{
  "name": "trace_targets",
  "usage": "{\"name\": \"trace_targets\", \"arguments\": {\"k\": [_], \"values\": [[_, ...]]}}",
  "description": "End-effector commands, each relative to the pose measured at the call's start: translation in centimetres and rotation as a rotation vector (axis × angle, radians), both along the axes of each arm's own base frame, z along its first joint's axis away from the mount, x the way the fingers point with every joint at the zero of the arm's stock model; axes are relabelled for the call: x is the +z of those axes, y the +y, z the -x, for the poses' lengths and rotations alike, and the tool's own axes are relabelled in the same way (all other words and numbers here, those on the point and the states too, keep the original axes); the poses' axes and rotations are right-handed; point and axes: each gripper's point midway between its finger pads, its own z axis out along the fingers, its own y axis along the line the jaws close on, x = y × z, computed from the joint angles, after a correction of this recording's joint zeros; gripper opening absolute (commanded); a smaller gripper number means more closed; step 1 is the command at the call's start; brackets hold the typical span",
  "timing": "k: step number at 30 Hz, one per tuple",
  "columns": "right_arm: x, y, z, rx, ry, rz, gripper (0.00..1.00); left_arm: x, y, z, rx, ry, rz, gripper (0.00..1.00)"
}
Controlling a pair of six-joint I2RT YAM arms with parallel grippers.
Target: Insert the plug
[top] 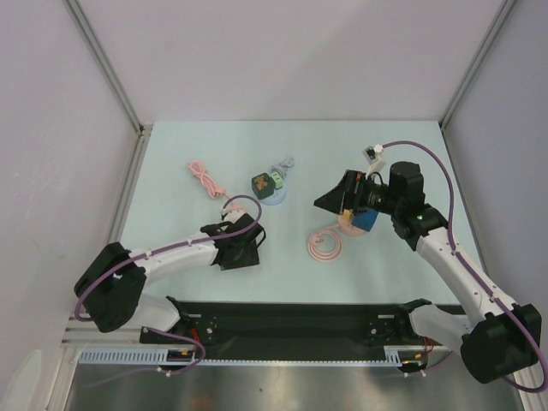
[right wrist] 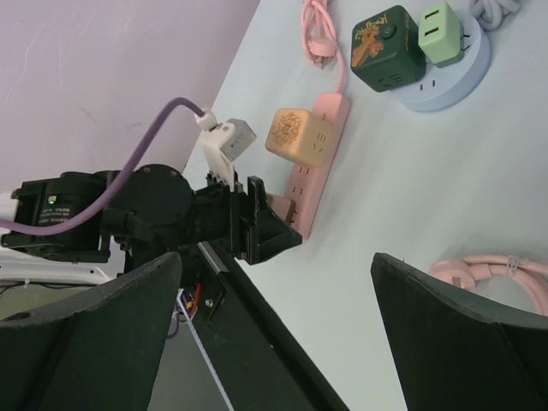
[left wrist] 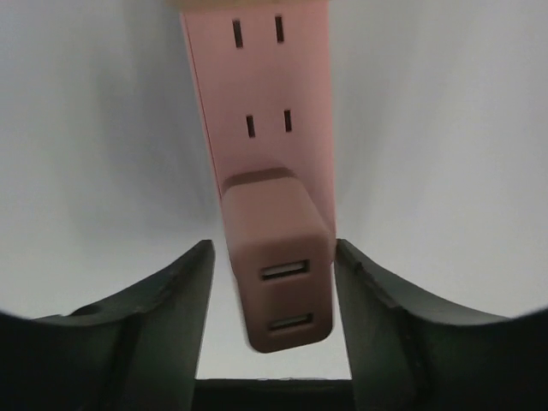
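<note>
A brownish-pink USB plug [left wrist: 278,265] sits seated in the near end of a pink power strip [left wrist: 261,94] that lies flat on the table. In the left wrist view my left gripper [left wrist: 274,248] straddles the plug. Its jaws are open, with a clear gap on the left side and a hairline gap on the right. From above, the left gripper [top: 240,247] covers most of the strip [top: 229,210]. My right gripper [top: 321,203] hovers at mid-table, open wide and empty [right wrist: 274,261]. Its camera looks at the strip [right wrist: 312,171] and the left arm.
A beige cube adapter [right wrist: 295,135] is plugged into the strip further along. A dark green cube [top: 260,183] and a light green charger [top: 277,181] sit on a round blue socket [top: 274,199]. A pink cable [top: 205,180] and a coiled pink cord [top: 325,245] lie nearby.
</note>
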Motion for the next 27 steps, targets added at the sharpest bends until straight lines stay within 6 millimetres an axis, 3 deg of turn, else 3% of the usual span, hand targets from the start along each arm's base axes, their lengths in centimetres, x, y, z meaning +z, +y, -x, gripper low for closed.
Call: {"name": "trace_targets", "arguments": {"k": [1, 8, 12, 15, 18, 21, 24, 25, 27], "values": [[0.9, -0.1, 0.1, 0.019, -0.052, -0.007, 1.0, -1.9, 2.4, 3.1, -0.022, 0.127, -0.098, 0.67], [0.8, -0.2, 0.0, 0.013, -0.051, -0.002, 1.0, -0.7, 2.5, 2.7, -0.018, 0.102, -0.098, 0.69], [0.7, -0.2, -0.3, 0.008, -0.051, 0.004, 0.99, 0.7, 2.2, 2.1, -0.033, 0.078, -0.092, 0.81], [0.4, -0.5, -0.6, -0.005, -0.046, 0.014, 1.0, 2.7, 1.0, 1.3, -0.086, 0.054, -0.067, 0.98], [0.0, -0.8, -0.9, -0.024, -0.048, 0.033, 1.0, 5.8, -0.1, 0.6, -0.128, 0.014, -0.017, 1.0], [-0.2, -1.4, -1.5, -0.065, -0.042, 0.067, 1.0, 10.7, -1.2, -0.4, -0.148, -0.083, 0.062, 1.0], [0.1, -1.9, -1.6, -0.102, 0.0, 0.098, 1.0, 17.6, -1.1, -1.7, -0.174, -0.245, 0.12, 1.0], [0.4, -2.0, -1.5, -0.11, 0.013, 0.101, 1.0, 21.0, -1.4, -2.3, -0.2, -0.326, 0.15, 1.0], [1.1, -2.6, -1.5, -0.155, 0.036, 0.112, 1.0, 25.9, -1.7, -2.9, -0.244, -0.457, 0.2, 1.0]]}}
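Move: The small pink plug sits between the left hand's loosened fingertips, its middle only about 1 cm below the hand point, on the near end of the pink power strip. The strip's middle lies some 6 cm ahead, 1 cm left and 4 cm lower. The beige cube plug on it is about 8 cm ahead and 2 cm left, and the dark green cube some 20 cm ahead and 6 cm right. From the right hand the plug is roughly 8 cm back, 24 cm left and 22 cm down. The left fingers, already slackened around the small pink plug, come free of it and open wide. The left hand first eases back about 3 cm and a little left, staying low, then climbs fast, some 20 cm, going forward and right over the strip while the fingers tilt outward about 20 degrees. Late on, the right hand, empty and open, drifts about 2 cm, mostly right. ##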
